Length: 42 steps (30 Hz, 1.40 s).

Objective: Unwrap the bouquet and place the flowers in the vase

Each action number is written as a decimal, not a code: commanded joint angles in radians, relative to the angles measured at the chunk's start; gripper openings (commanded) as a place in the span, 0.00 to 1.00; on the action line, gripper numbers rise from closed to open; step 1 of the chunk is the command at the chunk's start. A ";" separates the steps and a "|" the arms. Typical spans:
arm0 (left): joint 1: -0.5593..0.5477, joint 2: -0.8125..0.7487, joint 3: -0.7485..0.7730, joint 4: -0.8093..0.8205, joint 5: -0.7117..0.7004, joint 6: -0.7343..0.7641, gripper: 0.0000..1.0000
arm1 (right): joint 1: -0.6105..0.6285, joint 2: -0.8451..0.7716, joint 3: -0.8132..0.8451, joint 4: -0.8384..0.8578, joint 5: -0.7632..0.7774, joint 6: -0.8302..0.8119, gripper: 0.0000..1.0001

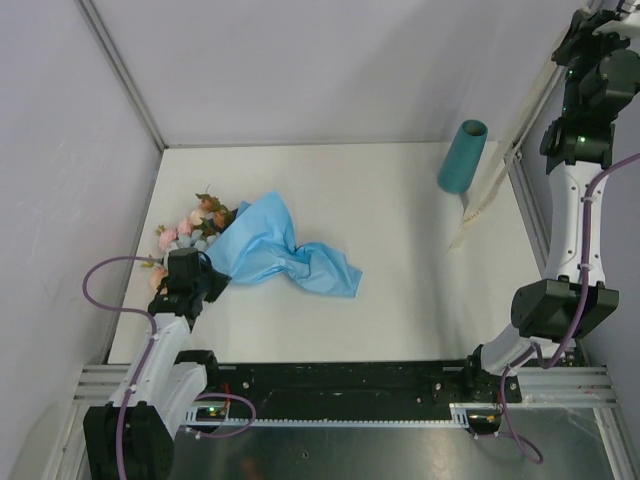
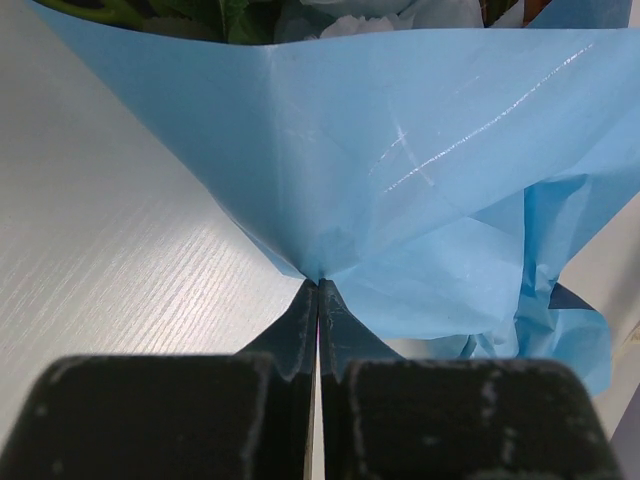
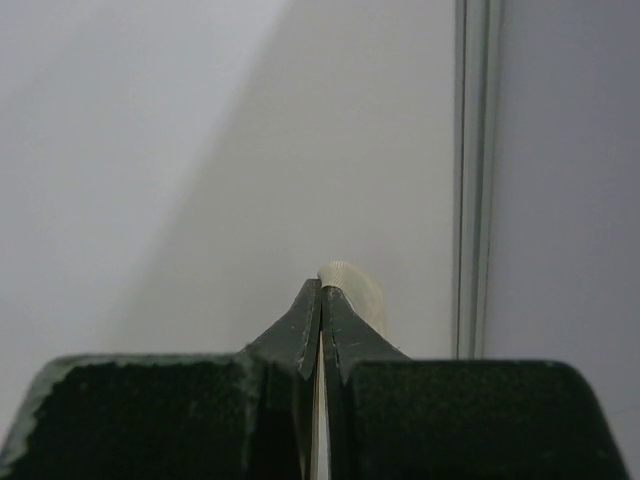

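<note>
The bouquet (image 1: 262, 248) lies on the left of the white table, its light blue paper (image 2: 400, 170) loosened and spread toward the middle. Pink, pale blue and rust flowers (image 1: 192, 228) stick out at its far left end. My left gripper (image 1: 213, 262) sits at the paper's near edge, shut on a fold of it (image 2: 318, 283). The teal vase (image 1: 462, 156) stands at the back right. My right gripper (image 3: 321, 286) is raised high at the right, shut on the cream ribbon (image 3: 358, 284). The ribbon (image 1: 478, 205) hangs down to the table beside the vase.
Grey enclosure walls close in the table on the left, back and right, with a metal post (image 1: 120, 72) in the back left corner. The right arm (image 1: 575, 200) rises along the right wall. A black rail (image 1: 340, 385) runs along the near edge.
</note>
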State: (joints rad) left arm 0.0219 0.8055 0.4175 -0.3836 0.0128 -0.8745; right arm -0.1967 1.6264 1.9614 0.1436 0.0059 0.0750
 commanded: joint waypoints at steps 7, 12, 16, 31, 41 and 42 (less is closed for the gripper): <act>-0.005 0.007 0.039 0.045 0.011 -0.020 0.00 | 0.003 -0.110 -0.475 0.157 0.076 0.219 0.00; -0.005 0.031 0.045 0.054 0.022 -0.022 0.00 | 0.000 -0.120 -0.678 0.006 0.105 0.465 0.01; -0.005 0.047 0.051 0.057 0.048 -0.021 0.00 | 0.006 -0.101 -0.771 -0.076 0.069 0.601 0.23; -0.005 0.034 0.031 0.069 0.055 -0.009 0.00 | 0.038 -0.208 -0.796 -0.475 0.093 0.622 0.69; -0.005 -0.022 0.010 0.070 0.061 -0.011 0.00 | -0.054 -0.126 -0.796 -0.526 0.082 0.537 0.78; -0.005 -0.026 0.008 0.070 0.064 -0.014 0.00 | -0.055 -0.117 -0.797 -0.548 0.069 0.518 0.78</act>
State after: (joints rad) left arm 0.0219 0.8101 0.4198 -0.3515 0.0582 -0.8825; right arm -0.2230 1.4723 1.1633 -0.3344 0.1101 0.6563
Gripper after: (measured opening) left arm 0.004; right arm 0.785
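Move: The right hand, high up with the ribbon still shut in its fingers, is bringing it to the clear table spot right of the vase, roughly 57 cm below, about 1 cm back and 2 cm left. The vase stands some 8 cm ahead and 7 cm left, its middle about 48 cm down; the table's right edge is level ahead, 10 cm right and 57 cm below. From the left hand, that spot lies about 22 cm ahead, 64 cm right and 5 cm below. The right hand plunges about 40 cm down beside the vase towards the table, mostly in the first half of the move, easing slightly forward and then drawing back to end some 6 cm nearer its base. The wrist swings from pointing up and forward to forward and down, tipping and rolling its left side up by about 45 to 50 degrees, and from partway down the fingers open wide and let go of the ribbon, while the left hand keeps its pinch on the blue wrapping with barely any travel. ##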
